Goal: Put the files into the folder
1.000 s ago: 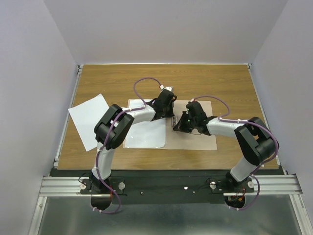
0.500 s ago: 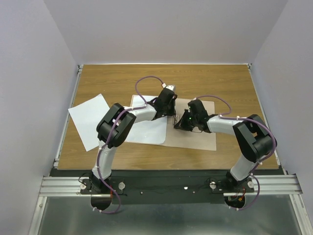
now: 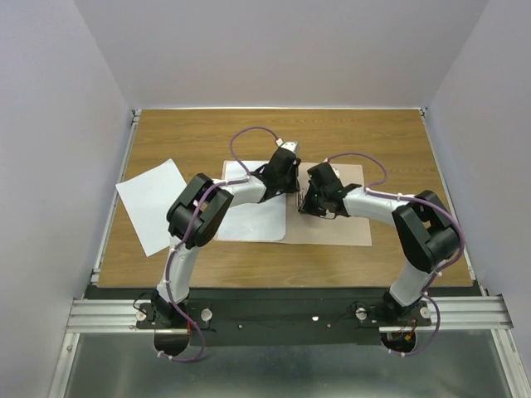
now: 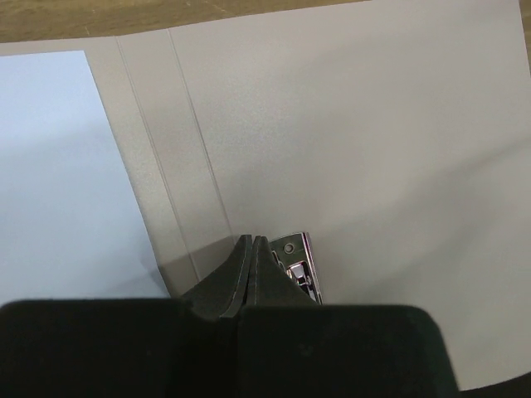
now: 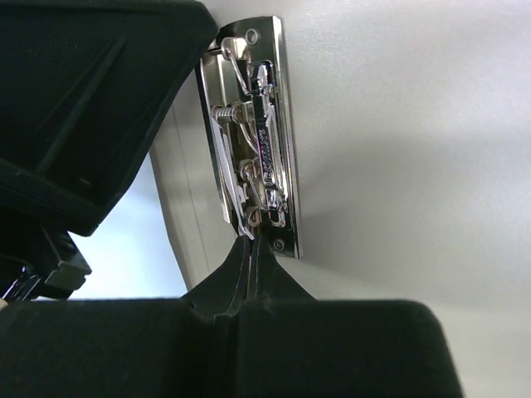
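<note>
The folder (image 3: 336,228) lies open on the table, tan inner face up. One white file (image 3: 253,222) lies on its left leaf, and the other file (image 3: 152,203) rests on the table at the left. My left gripper (image 3: 293,192) is shut and empty, tips down at the far end of the metal clip (image 4: 297,265) by the fold. My right gripper (image 3: 304,209) is also shut, its tips (image 5: 253,242) touching the near end of the clip (image 5: 253,141). The left gripper's black body (image 5: 91,108) hangs beside the clip's far end.
A metal rail (image 3: 112,215) runs along the wooden table's left edge, and another runs along the right edge (image 3: 452,199). Pale walls enclose the table. Both arms arch over the middle, their purple cables (image 3: 249,137) looping above the folder.
My right gripper has moved slightly right and away, still at the clip at the fold. The sheet on the left leaf has shifted slightly. My left gripper has hardly moved.
</note>
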Robot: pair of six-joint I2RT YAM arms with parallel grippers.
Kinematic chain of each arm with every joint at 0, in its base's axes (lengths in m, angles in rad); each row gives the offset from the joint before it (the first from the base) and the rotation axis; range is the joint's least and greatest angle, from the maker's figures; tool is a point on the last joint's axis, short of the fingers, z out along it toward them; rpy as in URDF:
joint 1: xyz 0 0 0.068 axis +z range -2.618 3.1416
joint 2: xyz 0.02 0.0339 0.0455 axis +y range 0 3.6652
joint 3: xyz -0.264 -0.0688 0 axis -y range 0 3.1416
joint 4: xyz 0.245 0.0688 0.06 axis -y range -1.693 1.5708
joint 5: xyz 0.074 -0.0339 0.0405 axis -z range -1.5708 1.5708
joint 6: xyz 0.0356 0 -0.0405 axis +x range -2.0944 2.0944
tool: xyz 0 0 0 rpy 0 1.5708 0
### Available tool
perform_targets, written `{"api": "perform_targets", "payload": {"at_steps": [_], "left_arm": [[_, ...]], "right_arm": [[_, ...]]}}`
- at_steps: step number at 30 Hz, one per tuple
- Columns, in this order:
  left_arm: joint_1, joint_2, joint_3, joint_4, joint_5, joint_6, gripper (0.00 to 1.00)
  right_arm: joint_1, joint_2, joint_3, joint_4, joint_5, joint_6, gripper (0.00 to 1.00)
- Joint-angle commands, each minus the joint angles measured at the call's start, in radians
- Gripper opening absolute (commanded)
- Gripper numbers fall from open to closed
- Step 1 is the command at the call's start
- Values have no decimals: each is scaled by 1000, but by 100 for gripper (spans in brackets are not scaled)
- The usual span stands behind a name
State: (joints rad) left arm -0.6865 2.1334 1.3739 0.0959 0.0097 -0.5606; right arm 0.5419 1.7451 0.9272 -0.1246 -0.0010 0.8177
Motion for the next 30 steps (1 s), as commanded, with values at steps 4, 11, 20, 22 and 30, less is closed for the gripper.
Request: {"api": "perform_targets", "payload": {"at_steps": [4,11,20,22,30], "left_arm": [[-5,77,-35,-148,6,45,0],[-5,63,-45,-137,10,45,0],[-5,33,-56,-131,19,30,0],[-4,22,-64,-130,15,27,0],[-5,0,-81,-121,23,22,0]], "right_arm": [[62,56,38,-293,493,-94,1],[184,65,142,-342,696,-104,1],[196,1,208,-325,638,-100,1],[194,-15,210,-290,615,-101,1],[173,-36,208,-251,468,-112,1]]}}
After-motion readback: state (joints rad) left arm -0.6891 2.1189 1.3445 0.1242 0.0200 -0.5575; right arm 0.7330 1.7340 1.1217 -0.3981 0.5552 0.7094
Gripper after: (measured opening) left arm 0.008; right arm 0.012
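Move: The metal clip's middle is about 4 cm ahead of the right fingertips and 1 cm to their left, 1 cm lower; they are at its near end. The file on the folder's left half centres some 14 cm left and 4 cm ahead; the folder's bare right half is 8 cm right and 3 cm ahead. From the left fingertips, by the clip's far end, its middle is roughly 4 cm back and 1 cm right, 2 cm below. Bring the closed right gripper up off the near end of the clip, rising about 5 cm with most of the lift at the end, while easing some 2 cm to its right. Roll the wrist some 30 degrees so its left side drops and the fingertips swing to the right. Keep the left gripper shut and low beside the clip's far end. ##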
